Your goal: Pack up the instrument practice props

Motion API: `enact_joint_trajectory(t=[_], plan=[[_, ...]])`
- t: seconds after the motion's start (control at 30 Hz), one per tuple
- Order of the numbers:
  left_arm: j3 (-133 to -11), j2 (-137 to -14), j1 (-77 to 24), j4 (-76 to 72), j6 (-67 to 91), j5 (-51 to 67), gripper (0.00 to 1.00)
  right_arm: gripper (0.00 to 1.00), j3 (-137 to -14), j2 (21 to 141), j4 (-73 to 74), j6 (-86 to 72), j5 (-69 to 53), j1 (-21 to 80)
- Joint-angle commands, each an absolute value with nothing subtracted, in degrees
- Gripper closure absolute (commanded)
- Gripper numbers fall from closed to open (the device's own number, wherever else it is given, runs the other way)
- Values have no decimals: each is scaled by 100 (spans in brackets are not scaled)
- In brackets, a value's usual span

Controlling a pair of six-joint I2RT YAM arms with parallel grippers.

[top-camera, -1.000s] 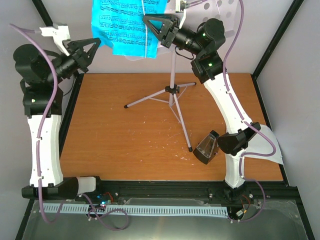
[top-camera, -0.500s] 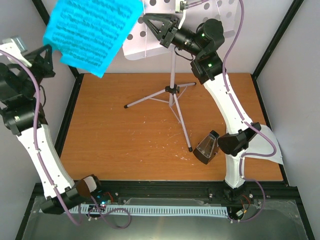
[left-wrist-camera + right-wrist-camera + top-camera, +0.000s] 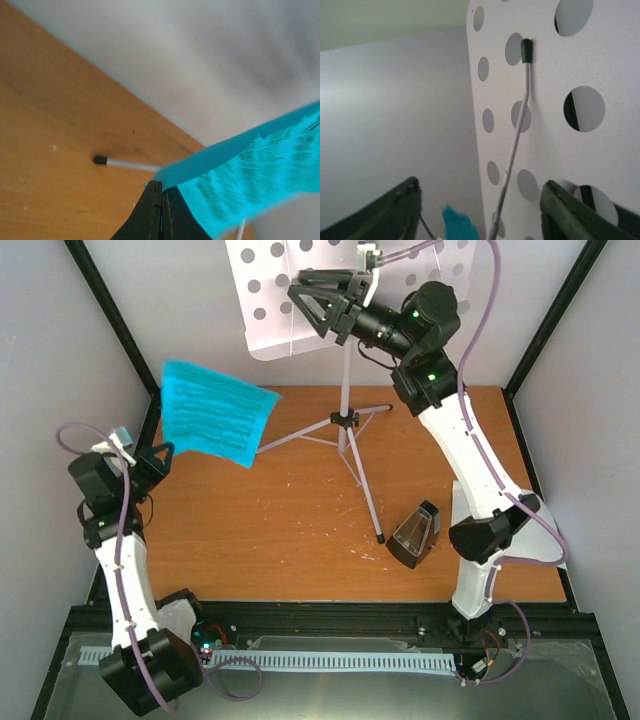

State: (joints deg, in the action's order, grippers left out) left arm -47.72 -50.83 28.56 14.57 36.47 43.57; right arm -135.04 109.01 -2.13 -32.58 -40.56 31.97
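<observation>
My left gripper [image 3: 158, 456] is shut on a corner of the blue music sheet [image 3: 215, 412], holding it in the air over the table's left edge. In the left wrist view the closed fingertips [image 3: 161, 189] pinch the sheet [image 3: 250, 165]. My right gripper [image 3: 312, 302] stands open high up, next to the perforated white tray [image 3: 265, 295] of the silver tripod music stand [image 3: 346, 380]. Nothing lies between its fingers [image 3: 405, 210]; the tray [image 3: 555, 150] and its wire retainer [image 3: 519, 120] face them. The black metronome [image 3: 412, 535] stands on the table by my right arm.
The stand's three legs [image 3: 300, 438] spread over the middle of the wooden table [image 3: 250, 540]; one rubber foot [image 3: 100, 160] shows in the left wrist view. A white sheet [image 3: 545, 530] lies at the right edge, partly under my right arm. Grey walls enclose the table.
My left arm has swung down and left, carrying the blue sheet off the tray. My right gripper has opened by the tray.
</observation>
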Motion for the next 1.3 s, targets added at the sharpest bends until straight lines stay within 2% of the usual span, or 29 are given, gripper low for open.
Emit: enact_joint_trajectory(t=[0.0,0.07,0.17,0.33,0.5,0.63,0.77,1.1,1.27], plan=[[-4405,-4580,2883,1335,3862,4787,100,30,-13132,10327,-333,-2922,-4230,3199],[-4084,-4499,2883,1360,3931,4836,100,20,-12967,10182,-264,-2789,-4324,3199],[-3400,-4458,2883,1106,4197,5017,100,12,-12792,9926,82,-2514,-4243,3199],[-2520,-4598,2883,542,4541,5219,100,6,-11644,9099,293,-2140,-3807,3199],[-2304,-4740,2883,571,4438,5161,100,0,-9969,7789,24,-1738,-3101,3199],[-2294,-4751,2883,697,4430,5148,100,0,-8893,6928,135,-1371,-2254,3199],[-2327,-4732,2887,252,5011,5889,100,0,-8180,6343,650,-1114,-1214,3199],[-3708,-4912,2653,1126,5034,7180,100,0,-6440,5349,1428,-1692,572,3198],[-3557,-4894,2525,300,5701,7353,100,0,-5821,4755,1950,-1943,862,3198]])
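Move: The left hand holds the cyan sheet by one end; the sheet's middle lies about 12 cm to that hand's right and 8 cm ahead, roughly level, and the tripod's left foot some 25 cm ahead, 13 cm right, 28 cm below. From the right hand the sheet's middle lies about 18 cm left, 4 cm ahead and 32 cm lower, the stand's plate some 12 cm ahead and 11 cm right at its height, and the tripod hub about 25 cm ahead, 11 cm right, 45 cm below. The right hand leaves the stand's plate, easing back and spreading its already parted fingers fully, then sweeps right and down, about 23 cm lower in all, swinging clockwise some 45 degrees to point more forward. Keeping the cyan sheet pinched, the left hand sinks 15 cm while drawing slightly back, then climbs most of that again and carries the sheet right, turning its fingers clockwise. ##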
